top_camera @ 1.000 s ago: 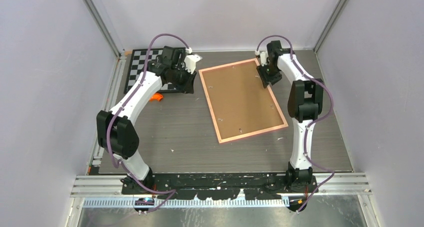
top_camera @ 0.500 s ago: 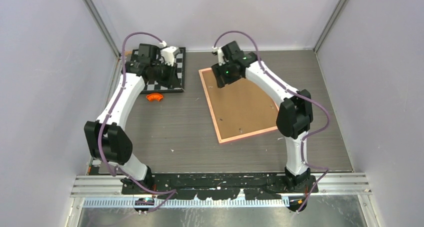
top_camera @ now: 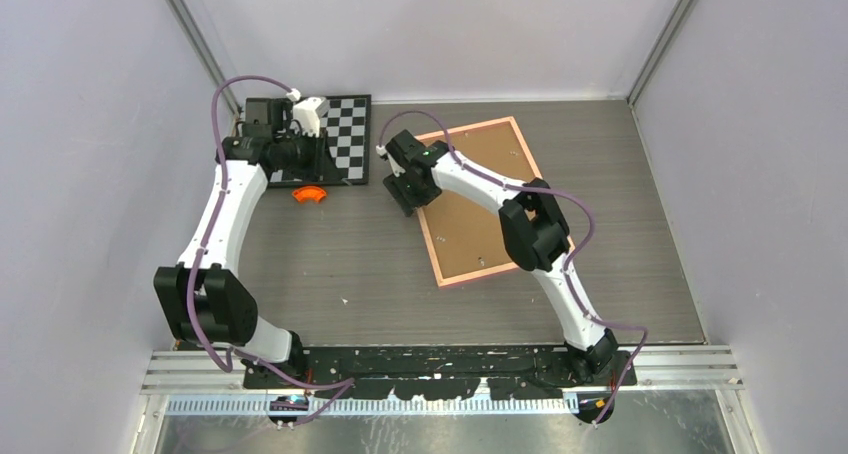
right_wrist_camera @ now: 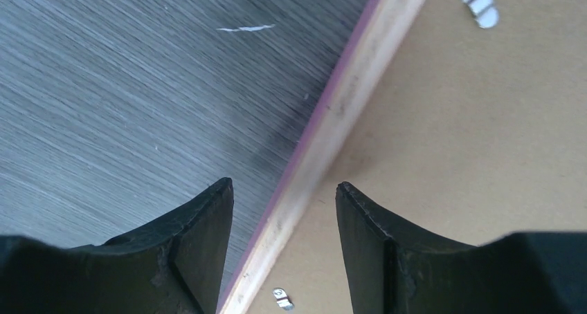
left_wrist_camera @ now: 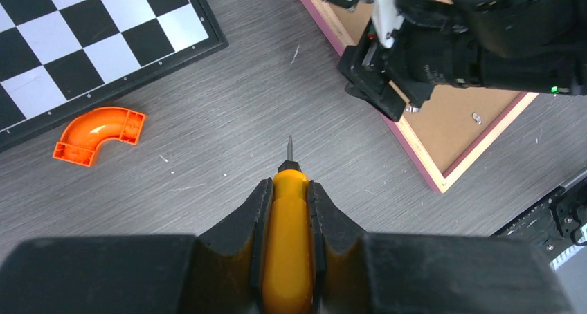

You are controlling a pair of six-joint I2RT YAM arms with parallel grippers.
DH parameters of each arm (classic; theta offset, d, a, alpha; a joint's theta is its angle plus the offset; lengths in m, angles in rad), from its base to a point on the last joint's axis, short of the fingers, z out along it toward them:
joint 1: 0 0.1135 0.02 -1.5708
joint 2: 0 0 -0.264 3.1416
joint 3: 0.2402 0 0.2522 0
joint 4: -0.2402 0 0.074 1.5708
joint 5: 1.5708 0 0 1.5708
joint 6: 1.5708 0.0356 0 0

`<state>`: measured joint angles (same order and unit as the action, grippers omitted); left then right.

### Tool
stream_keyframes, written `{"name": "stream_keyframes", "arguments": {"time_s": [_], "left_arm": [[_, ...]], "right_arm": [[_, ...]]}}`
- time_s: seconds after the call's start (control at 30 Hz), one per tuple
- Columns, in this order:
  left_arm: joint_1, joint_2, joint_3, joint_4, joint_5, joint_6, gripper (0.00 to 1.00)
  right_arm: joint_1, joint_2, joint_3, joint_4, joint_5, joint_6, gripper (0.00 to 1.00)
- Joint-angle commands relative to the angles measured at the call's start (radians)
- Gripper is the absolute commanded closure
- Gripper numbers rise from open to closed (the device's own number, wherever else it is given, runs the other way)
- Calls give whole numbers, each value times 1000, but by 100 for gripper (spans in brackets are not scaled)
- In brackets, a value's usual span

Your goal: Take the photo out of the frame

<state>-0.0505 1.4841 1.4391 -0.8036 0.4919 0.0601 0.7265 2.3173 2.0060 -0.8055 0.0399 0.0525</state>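
The frame lies face down on the table, brown fibreboard back up, with a thin pink border. The photo is hidden under that back. My right gripper hovers open over the frame's left edge, one finger above the table and the other above the back, holding nothing. Small metal clips sit on the back. My left gripper is off to the left above the chessboard's near edge, shut on an orange-handled screwdriver whose thin tip points at bare table.
A black-rimmed chessboard lies at the back left. An orange elbow piece rests just in front of it. The right arm's links cross over the frame. Pale greyish-white walls close in the table on three sides.
The right arm has swept from the frame's far right corner across to its left edge, and its jaws have widened. The left arm has swung left over the chessboard, still gripping the screwdriver.
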Motion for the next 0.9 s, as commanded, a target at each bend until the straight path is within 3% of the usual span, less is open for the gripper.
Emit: {"name": "stream_keyframes", "arguments": {"time_s": [0.0, 0.13, 0.33, 0.67, 0.87], "left_arm": [[11, -58, -3, 25, 33, 16, 100], [16, -66, -9, 27, 31, 18, 100], [19, -63, 4, 28, 38, 3, 100], [37, -48, 29, 32, 63, -26, 100], [41, -35, 47, 32, 67, -32, 100]], "right_arm": [[12, 18, 92, 2, 56, 1, 40], [30, 47, 91, -5, 73, -11, 44], [86, 57, 22, -8, 86, -48, 58], [146, -83, -222, 18, 38, -170, 80], [235, -225, -398, -5, -88, -366, 80]]}}
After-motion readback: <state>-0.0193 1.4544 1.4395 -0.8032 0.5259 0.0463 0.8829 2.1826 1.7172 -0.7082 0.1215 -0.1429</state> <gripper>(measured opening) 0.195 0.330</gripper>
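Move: The open right fingers straddle the frame's left bar, which runs straight beneath them some 2 cm down. From that hand the middle of the frame is about 15 cm right and 3 cm ahead; the orange pipe lies about 25 cm left and 4 cm ahead, and the chessboard's middle 26 cm left and 18 cm ahead. From the left hand, the straddled bar is roughly 21 cm right, 2 cm ahead and 20 cm below. The right fingers pinch the frame's left bar, one on the outer pink side and one inside against the wooden edge, closing as the hand sinks nearly 2 cm. Keeping that grip, the hand then drags the bar back towards the base about 7 cm, speeding up and turning some 15 degrees counter-clockwise. ##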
